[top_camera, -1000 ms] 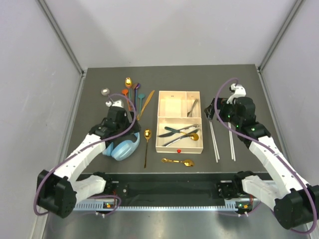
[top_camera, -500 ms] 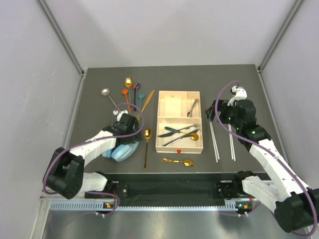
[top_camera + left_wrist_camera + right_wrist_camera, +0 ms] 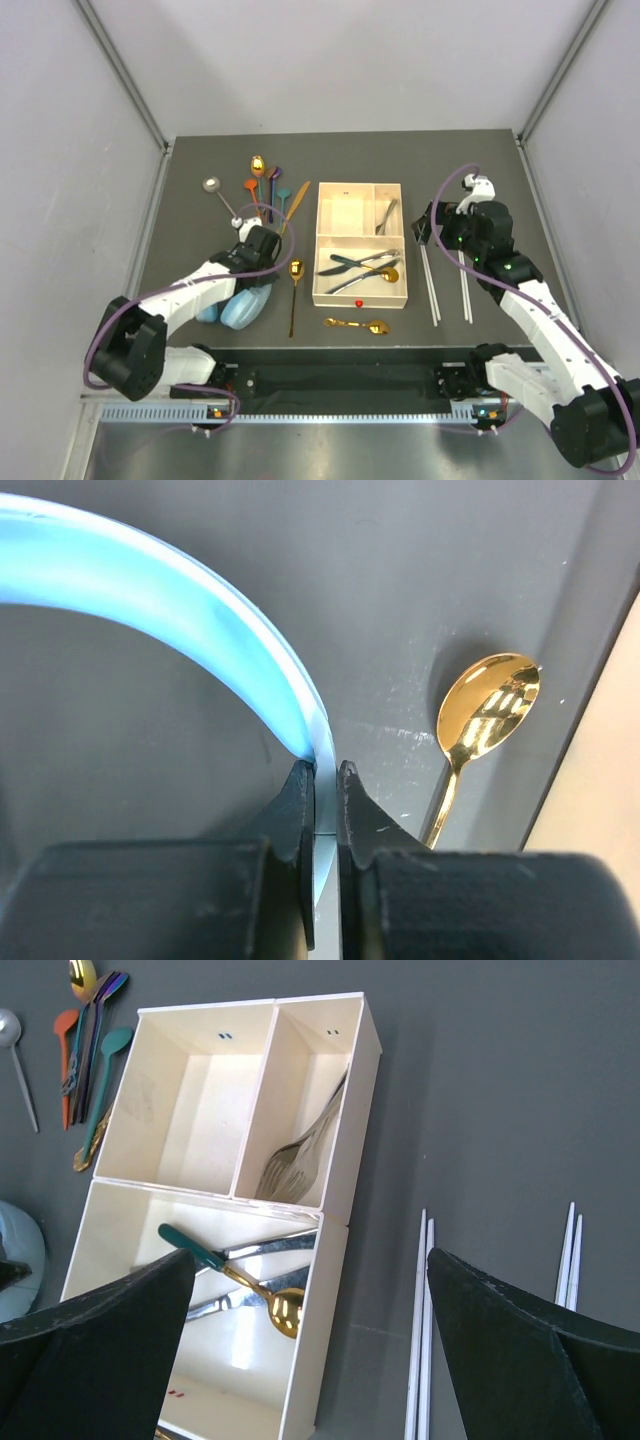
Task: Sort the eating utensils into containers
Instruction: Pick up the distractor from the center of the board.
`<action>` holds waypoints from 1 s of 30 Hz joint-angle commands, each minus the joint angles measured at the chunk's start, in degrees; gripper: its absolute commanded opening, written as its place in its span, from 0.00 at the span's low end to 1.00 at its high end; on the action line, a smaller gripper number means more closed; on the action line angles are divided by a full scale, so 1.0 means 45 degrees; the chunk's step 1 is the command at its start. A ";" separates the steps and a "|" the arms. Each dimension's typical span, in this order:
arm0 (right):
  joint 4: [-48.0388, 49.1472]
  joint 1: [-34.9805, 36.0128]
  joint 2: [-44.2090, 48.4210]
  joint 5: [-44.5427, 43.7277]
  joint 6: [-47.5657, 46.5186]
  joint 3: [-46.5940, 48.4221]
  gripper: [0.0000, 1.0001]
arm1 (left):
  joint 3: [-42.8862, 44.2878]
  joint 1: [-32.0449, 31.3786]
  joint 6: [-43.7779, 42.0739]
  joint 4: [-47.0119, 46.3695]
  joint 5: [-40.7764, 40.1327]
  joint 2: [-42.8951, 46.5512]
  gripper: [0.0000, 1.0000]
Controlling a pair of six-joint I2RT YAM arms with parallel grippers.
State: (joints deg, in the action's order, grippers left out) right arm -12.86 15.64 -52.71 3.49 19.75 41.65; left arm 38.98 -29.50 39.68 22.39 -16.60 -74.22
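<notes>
My left gripper [image 3: 326,780] is shut on the thin band of the light-blue headphones [image 3: 200,590], which lie left of the tray [image 3: 240,305]. Just right of that gripper [image 3: 262,268] a gold spoon [image 3: 490,705] lies on the mat [image 3: 294,272]. The cream tray [image 3: 318,240] holds a fork [image 3: 300,1155] in a small section, and knives and a teal-handled spoon [image 3: 235,1280] in the large one. My right gripper [image 3: 310,1260] hangs open above the tray's right edge [image 3: 430,228]. Two pairs of pale chopsticks [image 3: 431,285] lie right of the tray.
Orange, purple, teal and gold spoons [image 3: 270,190] and a gold knife lie behind the headphones, with a silver spoon [image 3: 215,188] to their left. Another gold spoon [image 3: 357,324] lies in front of the tray. Grey walls close in on both sides.
My left gripper came down beside the gold spoon and shut on the headphone band; the headphones shifted slightly toward the front. The right arm barely moved.
</notes>
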 commanded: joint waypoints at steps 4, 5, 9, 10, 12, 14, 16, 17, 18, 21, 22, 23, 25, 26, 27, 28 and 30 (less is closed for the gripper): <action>0.0456 0.0197 -0.0103 0.0007 0.0104 0.0315 1.00 | 0.0749 -0.0086 -0.0223 0.1019 -0.0120 0.2153 0.00; 0.0475 0.0177 -0.0123 0.0045 0.0084 0.0354 1.00 | 0.0906 -0.0067 -0.0282 0.1136 -0.0158 0.2620 0.00; 0.0593 0.0197 -0.0240 0.0162 0.0221 0.0393 1.00 | 0.2834 -0.0086 -0.0633 0.2965 -0.0859 0.2821 0.00; 0.0631 0.0197 -0.0240 0.0182 0.0240 0.0374 1.00 | 0.3209 -0.0067 -0.0673 0.3302 -0.0997 0.2762 0.00; 0.0690 0.0197 -0.0260 0.0241 0.0260 0.0315 0.99 | 0.4280 -0.0086 -0.0751 0.4043 -0.1154 0.2684 0.00; 0.0749 0.0196 -0.0260 0.0260 0.0280 0.0199 0.99 | 0.4909 -0.0067 -0.0849 0.4184 -0.0960 0.2742 0.00; 0.0807 0.0177 -0.0202 0.0144 0.0280 0.0062 1.00 | 0.5729 -0.0067 -0.1083 0.4029 -0.0591 0.2723 0.00; 0.0788 0.0196 -0.0182 0.0124 0.0280 0.0061 1.00 | 0.6061 -0.0086 -0.1180 0.4066 -0.0550 0.2452 0.00; 0.0788 0.0177 -0.0182 0.0085 0.0280 0.0061 1.00 | 0.6857 -0.0183 -0.1317 0.4144 -0.0549 0.2217 0.00; 0.0749 0.0197 -0.0065 0.0007 0.0299 0.0100 1.00 | 0.8750 -0.0824 -0.1726 0.4788 -0.1016 0.1007 0.00; 0.0768 0.0197 -0.0045 -0.0032 0.0338 0.0081 1.00 | 0.9185 -0.1041 -0.1844 0.4886 -0.1192 0.0695 0.00; 0.0769 0.0197 -0.0026 -0.0052 0.0396 0.0042 1.00 | 0.9576 -0.1275 -0.1981 0.4868 -0.1329 0.0092 0.00; 0.0846 0.0158 -0.0006 -0.0150 0.0708 -0.0056 1.00 | 1.0631 -0.1803 -0.2430 0.4635 -0.1311 -0.0826 0.00; 0.0847 0.0158 -0.0064 -0.0188 0.0806 -0.0075 1.00 | 1.0924 -0.1959 -0.2605 0.4131 -0.1234 -0.1161 0.00; 0.0827 0.0177 -0.0122 -0.0324 0.1058 -0.0076 1.00 | 1.1507 -0.2309 -0.2994 0.3951 -0.1194 -0.1512 0.00; 0.0692 0.0196 -0.0181 -0.0441 0.1196 -0.0056 1.00 | 1.1900 -0.2467 -0.3152 0.3795 -0.1117 -0.2405 0.00; 0.0438 0.0177 -0.0299 -0.1160 0.1489 0.0099 1.00 | 1.3087 -0.3089 -0.3814 0.3326 -0.1075 -0.3308 0.00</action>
State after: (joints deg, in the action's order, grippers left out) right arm -11.94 15.64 -53.78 2.79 23.07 41.63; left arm 89.23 -39.33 29.91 43.03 -20.53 -82.50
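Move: The blue headphones are already pinched by the right side of their band; their middle lies about 8 cm to the left gripper's left and 3 cm back, nearly at its height. The divided tray's middle is some 21 cm right and 7 cm ahead, and the gold spoon's middle 5 cm right and 7 cm back. The orange, purple and teal utensils lie about 19 cm straight ahead. From the right gripper, the headphones are roughly 43 cm left, 7 cm back and 18 cm below. Keep the left fingers shut on the headband and raise the headphones almost straight up, over 20 cm, letting the fingers tip up about 20 degrees on the way. Near the top, swing the left gripper some 10 cm right and 7 cm forward, high up on the tray's left side, while turning it slightly clockwise. ##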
